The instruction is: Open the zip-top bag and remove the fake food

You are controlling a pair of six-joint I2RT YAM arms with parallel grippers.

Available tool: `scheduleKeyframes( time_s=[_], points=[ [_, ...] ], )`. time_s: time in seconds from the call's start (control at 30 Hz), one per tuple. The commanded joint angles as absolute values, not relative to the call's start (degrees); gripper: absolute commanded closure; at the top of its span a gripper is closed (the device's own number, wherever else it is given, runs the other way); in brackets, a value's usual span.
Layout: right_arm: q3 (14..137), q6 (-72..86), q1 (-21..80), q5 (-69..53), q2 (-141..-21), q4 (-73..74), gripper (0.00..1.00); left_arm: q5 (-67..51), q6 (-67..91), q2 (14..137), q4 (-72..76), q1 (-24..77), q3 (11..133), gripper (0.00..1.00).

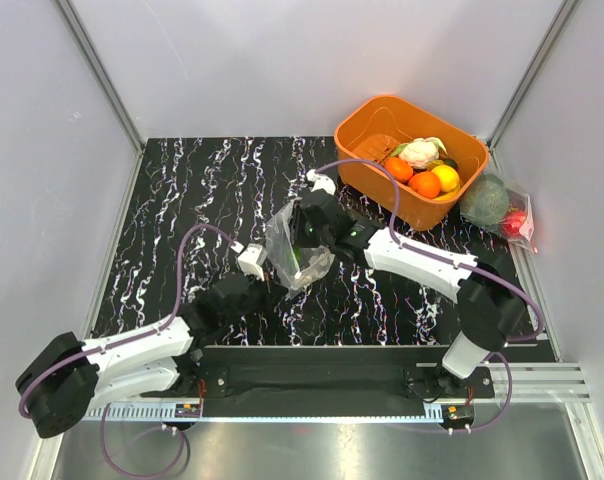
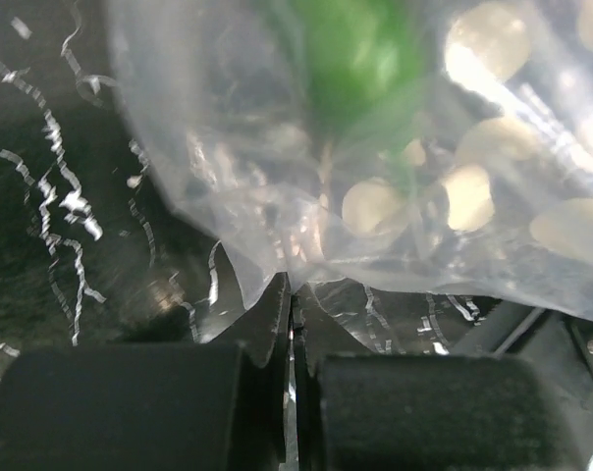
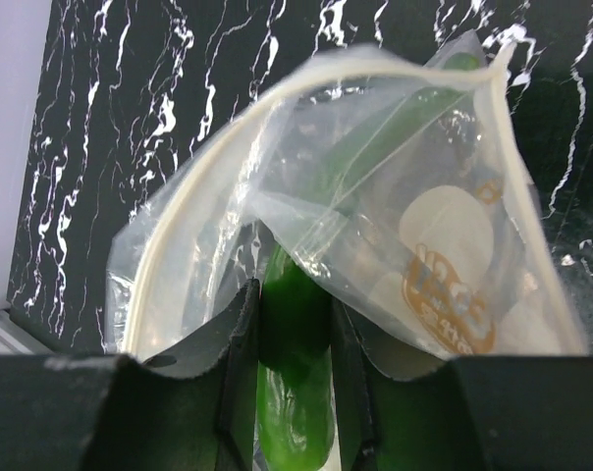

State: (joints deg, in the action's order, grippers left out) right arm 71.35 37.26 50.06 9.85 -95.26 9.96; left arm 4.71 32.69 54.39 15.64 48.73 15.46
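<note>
The zip-top bag (image 1: 300, 243), clear with pale round dots, hangs lifted over the dark marbled table between both grippers. Its mouth gapes wide in the right wrist view, the bag (image 3: 454, 245) bulging around my fingers. My right gripper (image 3: 295, 289) reaches into that mouth and is shut on the fake food, a long dark-green vegetable (image 3: 296, 324). My left gripper (image 2: 292, 294) is below the bag (image 2: 375, 186) and shut, pinching its lower edge. The green vegetable (image 2: 360, 59) shows blurred through the plastic. From above, the left gripper (image 1: 270, 275) is at the bag's lower left and the right gripper (image 1: 310, 225) at its top.
An orange basket (image 1: 374, 178) at the back right holds a white cauliflower (image 1: 419, 152), orange fruits (image 1: 425, 184) and a yellow piece (image 1: 445, 177). An undotted clear bag with a big green ball (image 1: 485, 200) lies to its right by the wall.
</note>
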Motion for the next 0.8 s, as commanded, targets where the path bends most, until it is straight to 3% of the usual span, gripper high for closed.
scheduleKeyframes(
  time_s=[0.0,0.5,0.77],
  points=[
    [75.67,36.13,48.43,10.37,-91.94,10.54,1.0,7.82,33.75,56.33,14.25,49.13,15.47,1.0],
    [80.51,33.4,45.09,-5.35,-88.16,22.75,1.0,12.3,34.45,64.42,6.33,49.13,22.58,1.0],
    [77.7,36.9,45.09,-4.92,-80.17,25.85,1.0,19.07,32.87,68.99,0.44,49.04,28.03,1.0]
  ],
)
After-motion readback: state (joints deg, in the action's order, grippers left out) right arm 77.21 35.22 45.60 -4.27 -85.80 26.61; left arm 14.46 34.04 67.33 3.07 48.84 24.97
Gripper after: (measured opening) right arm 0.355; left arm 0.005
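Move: The right gripper already holds the green vegetable, its middle roughly 3 cm below the fingers, most of it still in the zip-top bag; the bag's middle is about 3 cm back, 2 cm left and 5 cm below. The orange bin's middle is some 22 cm ahead, 26 cm right and 9 cm lower. The left gripper already pinches a bottom corner of the bag; from it the vegetable lies about 9 cm ahead, 3 cm right and 5 cm higher. Keep the left fingers shut on the bag's corner and draw it down about 4 cm, mostly early on, then ease it a little forward and left while rolling its left side up some 15 degrees. Meanwhile lift the right gripper about 6 cm with the green vegetable still gripped, drawing back and to the right as it climbs, faster towards the end. ##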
